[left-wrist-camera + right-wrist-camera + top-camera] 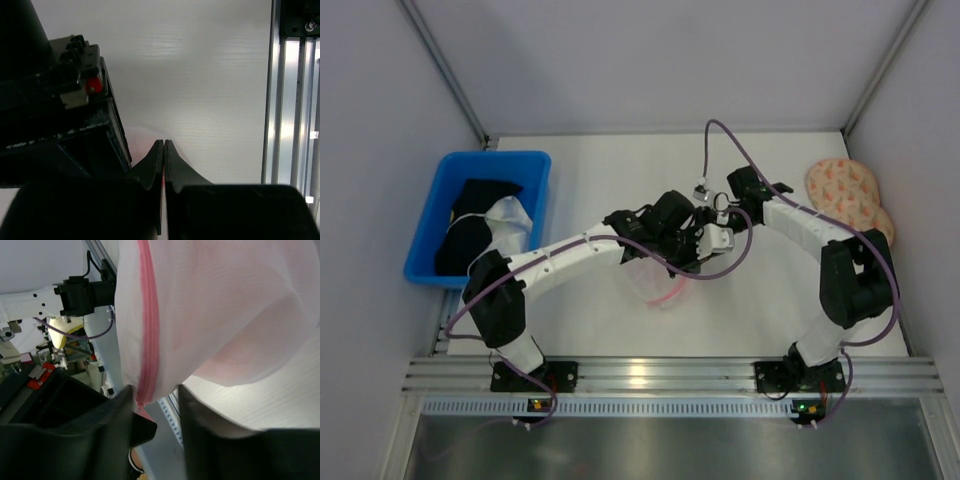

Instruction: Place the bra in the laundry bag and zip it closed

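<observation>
The laundry bag (658, 282), translucent white mesh with a pink zipper (145, 320), hangs at mid-table between the two arms. The bra is not in the bag. My left gripper (164, 142) is shut, with a thin pink sliver of the bag's edge pinched between its fingers; in the top view it (678, 252) sits over the bag's top. My right gripper (155, 392) stands open around the lower end of the zipper, which dangles close to its left finger (122, 405). From above, that gripper (706, 228) meets the left one.
A blue bin (435, 215) with black and white garments stands at the left. The peach speckled two-lobed bra (845, 190) lies at the far right by the wall. An aluminium rail (670, 375) runs along the near edge.
</observation>
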Robot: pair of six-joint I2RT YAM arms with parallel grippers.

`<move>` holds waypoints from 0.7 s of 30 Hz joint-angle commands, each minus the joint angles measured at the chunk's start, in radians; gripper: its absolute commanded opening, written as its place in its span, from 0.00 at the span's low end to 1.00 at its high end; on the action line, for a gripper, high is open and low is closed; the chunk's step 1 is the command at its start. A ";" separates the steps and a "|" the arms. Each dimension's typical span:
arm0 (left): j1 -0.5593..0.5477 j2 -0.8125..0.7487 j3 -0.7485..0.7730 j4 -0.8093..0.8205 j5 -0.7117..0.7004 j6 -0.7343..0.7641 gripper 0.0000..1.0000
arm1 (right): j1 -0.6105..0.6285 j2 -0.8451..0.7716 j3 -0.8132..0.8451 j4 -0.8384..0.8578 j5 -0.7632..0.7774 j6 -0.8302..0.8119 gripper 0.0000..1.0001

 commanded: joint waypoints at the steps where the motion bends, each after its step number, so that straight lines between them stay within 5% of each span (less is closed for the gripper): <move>1: 0.002 -0.020 0.016 0.037 0.029 0.009 0.00 | 0.029 -0.003 0.025 0.073 -0.043 0.013 0.32; 5: -0.003 -0.081 -0.076 0.037 0.069 0.026 0.00 | 0.024 0.014 0.058 0.057 -0.033 0.001 0.00; 21: -0.018 -0.263 -0.332 0.011 0.098 -0.008 0.00 | -0.032 0.121 0.231 0.029 -0.010 -0.046 0.00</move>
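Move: My right fingers stand half open around the pink zip by its end, which is only about 1 cm back and 1 cm left of my right hand point, level with it. From my left hand, still shut on the pink tab there, that piece of zip is about 2 cm ahead and level. The bag's body sits some 6 cm to the left of my right hand, roughly level in reach and about 4 cm lower. I shut my right fingers on the zip right beside my left hand's hold, then draw the two hands apart. My left hand keeps its pinch and pulls left and back, sinking a little, about 8 cm in all and away from the right hand. My right hand keeps hold of the zip and goes about 4 cm forward. ##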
